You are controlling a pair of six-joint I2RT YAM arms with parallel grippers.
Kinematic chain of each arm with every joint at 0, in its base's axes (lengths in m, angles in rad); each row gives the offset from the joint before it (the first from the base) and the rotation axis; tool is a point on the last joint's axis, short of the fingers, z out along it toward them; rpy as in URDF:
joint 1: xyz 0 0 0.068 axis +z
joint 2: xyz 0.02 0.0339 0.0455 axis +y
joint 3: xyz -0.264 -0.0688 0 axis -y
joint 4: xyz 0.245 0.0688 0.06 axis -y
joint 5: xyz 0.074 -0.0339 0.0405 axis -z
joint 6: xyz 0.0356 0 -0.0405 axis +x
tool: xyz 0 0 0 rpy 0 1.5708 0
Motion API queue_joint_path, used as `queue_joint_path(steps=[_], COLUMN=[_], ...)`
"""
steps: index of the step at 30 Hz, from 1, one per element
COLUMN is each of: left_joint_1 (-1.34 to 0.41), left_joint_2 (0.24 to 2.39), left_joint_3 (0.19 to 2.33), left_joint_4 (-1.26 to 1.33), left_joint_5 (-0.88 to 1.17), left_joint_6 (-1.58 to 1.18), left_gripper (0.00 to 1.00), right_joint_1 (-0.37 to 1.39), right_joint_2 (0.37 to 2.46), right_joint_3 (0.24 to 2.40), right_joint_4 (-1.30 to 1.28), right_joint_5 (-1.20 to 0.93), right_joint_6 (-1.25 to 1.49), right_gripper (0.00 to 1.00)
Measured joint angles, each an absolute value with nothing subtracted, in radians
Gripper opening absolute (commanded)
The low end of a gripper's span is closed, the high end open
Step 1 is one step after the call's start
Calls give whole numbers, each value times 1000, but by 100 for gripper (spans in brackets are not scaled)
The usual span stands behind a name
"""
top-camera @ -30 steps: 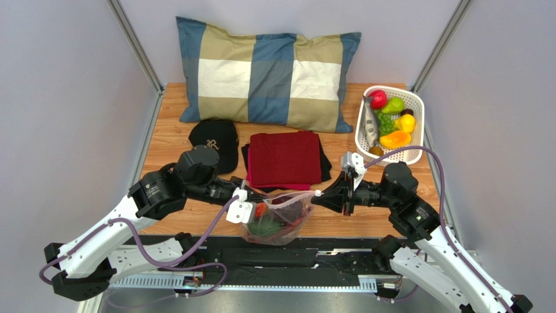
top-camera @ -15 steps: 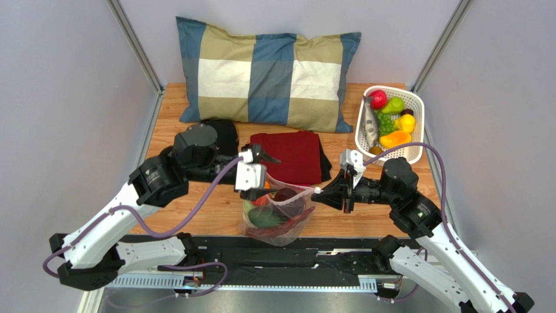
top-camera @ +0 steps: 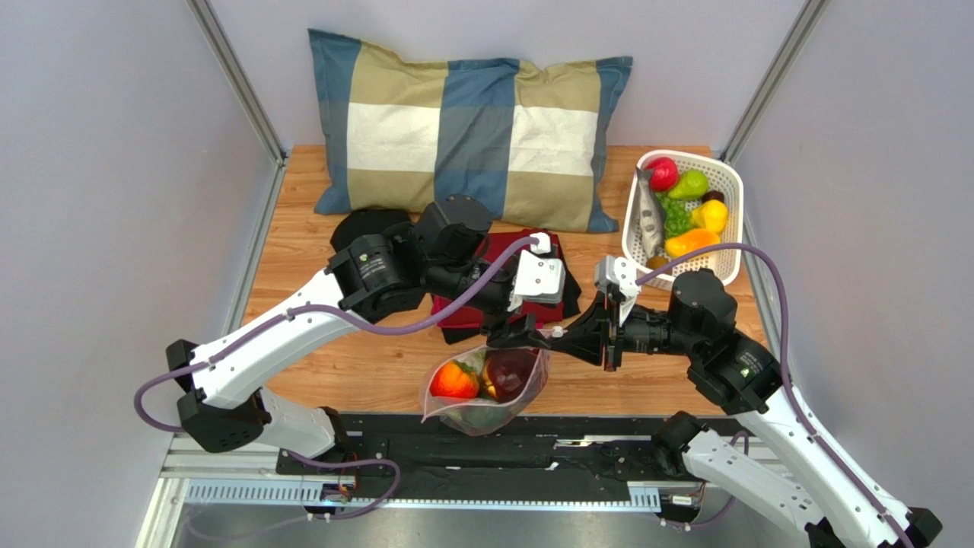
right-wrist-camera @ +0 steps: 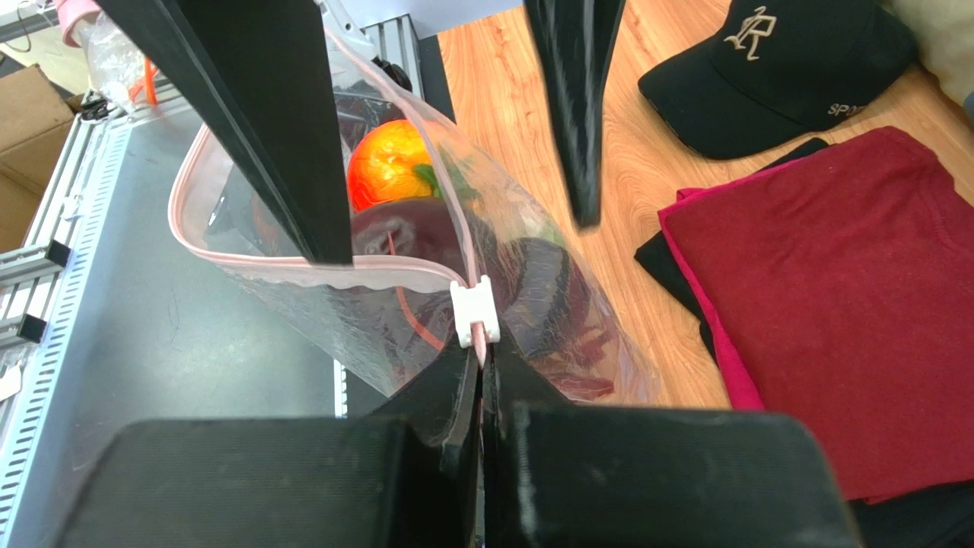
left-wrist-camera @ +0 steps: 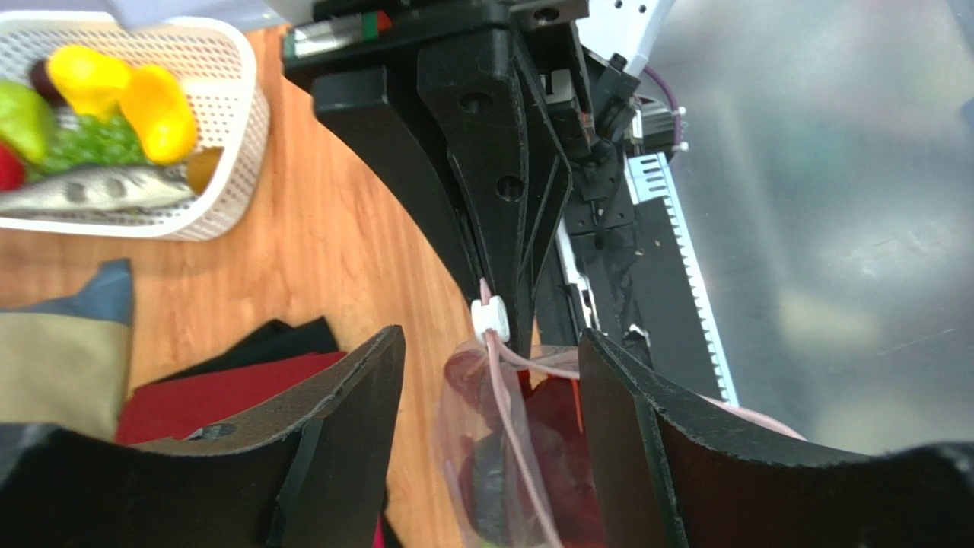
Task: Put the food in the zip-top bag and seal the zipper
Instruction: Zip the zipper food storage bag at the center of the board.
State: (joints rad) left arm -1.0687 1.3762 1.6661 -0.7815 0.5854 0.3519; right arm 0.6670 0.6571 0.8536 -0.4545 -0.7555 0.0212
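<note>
The clear zip-top bag [top-camera: 486,394] hangs at the table's near edge with food inside: an orange-red piece [top-camera: 454,380], a dark purple one [top-camera: 510,370] and something green. My right gripper [right-wrist-camera: 480,368] is shut on the bag's corner just behind the white slider [right-wrist-camera: 476,311]. The pink zipper [right-wrist-camera: 297,268] stands apart in a loop, so the mouth gapes. My left gripper [left-wrist-camera: 492,335] is open, its fingers [right-wrist-camera: 286,126] straddling the bag's mouth close to the slider [left-wrist-camera: 491,317] without touching it. More food [top-camera: 686,211] lies in the white basket [top-camera: 734,234].
A folded red cloth [right-wrist-camera: 846,285] on a dark one lies just beyond the bag, partly under my left arm. Further left a black cap [right-wrist-camera: 789,69] rests on the wood. A checked pillow [top-camera: 469,126] fills the back. The metal rail [top-camera: 572,462] borders the table's near edge.
My left gripper let go of the bag's left end, opened, and swung right to straddle the bag near the slider. The bag sagged lower. The right gripper stayed shut on its corner.
</note>
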Motion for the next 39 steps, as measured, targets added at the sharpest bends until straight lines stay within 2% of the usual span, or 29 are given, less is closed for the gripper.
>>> queue_joint_path(steps=[6,14,17,23,25,39], left_joint_1=[-1076,-1100,-1107,-1115,-1117,-1118], left_joint_2=[1412,1440,1452,1463,1460,1316], left_joint_3=[1681,1711,1714,1714,1713,1560], left_joint_4=[-794,-801,-806,-827,-830,-852], left_joint_5=[580,546,525,489,486,467], left_joint_6=[266,188,174,162,163,243], left_gripper=[58,54,44,10,5,4], right_joint_1=[675,687,688,693,693,705], right_joint_2=[661,680,688,688,685,627], right_joint_3=[865,893,902,905,905,904], right_joint_4=[-460,-481,-482,-497,-502,-563], right_joint_5=[-732,-706,-695,-681,-674,-580], right_joint_6=[27,33,43,59,60,81], right_gripper=[0,0,0,0,0,0])
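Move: The zipper slider sits at the right end of the bag's zip, about 2 cm to the left of the right hand's shut fingers, roughly level with them. From the open left hand it lies some 2 cm to the right, 3 cm below and 1 cm back. The bag's open mouth is centred about 9 cm left, 6 cm back and 4 cm below the left hand; the red cloth lies around 18 cm ahead, 5 cm left and 30 cm down. The slider is pinched by the left fingers, which first ease about 2 cm to the right and 2.5 cm down onto it, tilting some 10 degrees, and shut. The left hand then draws it left along the zip about 3.5 cm, sinking a little and drifting slightly back, while the right hand keeps its grip on the zip's end and gives way about 1 cm to the right. ##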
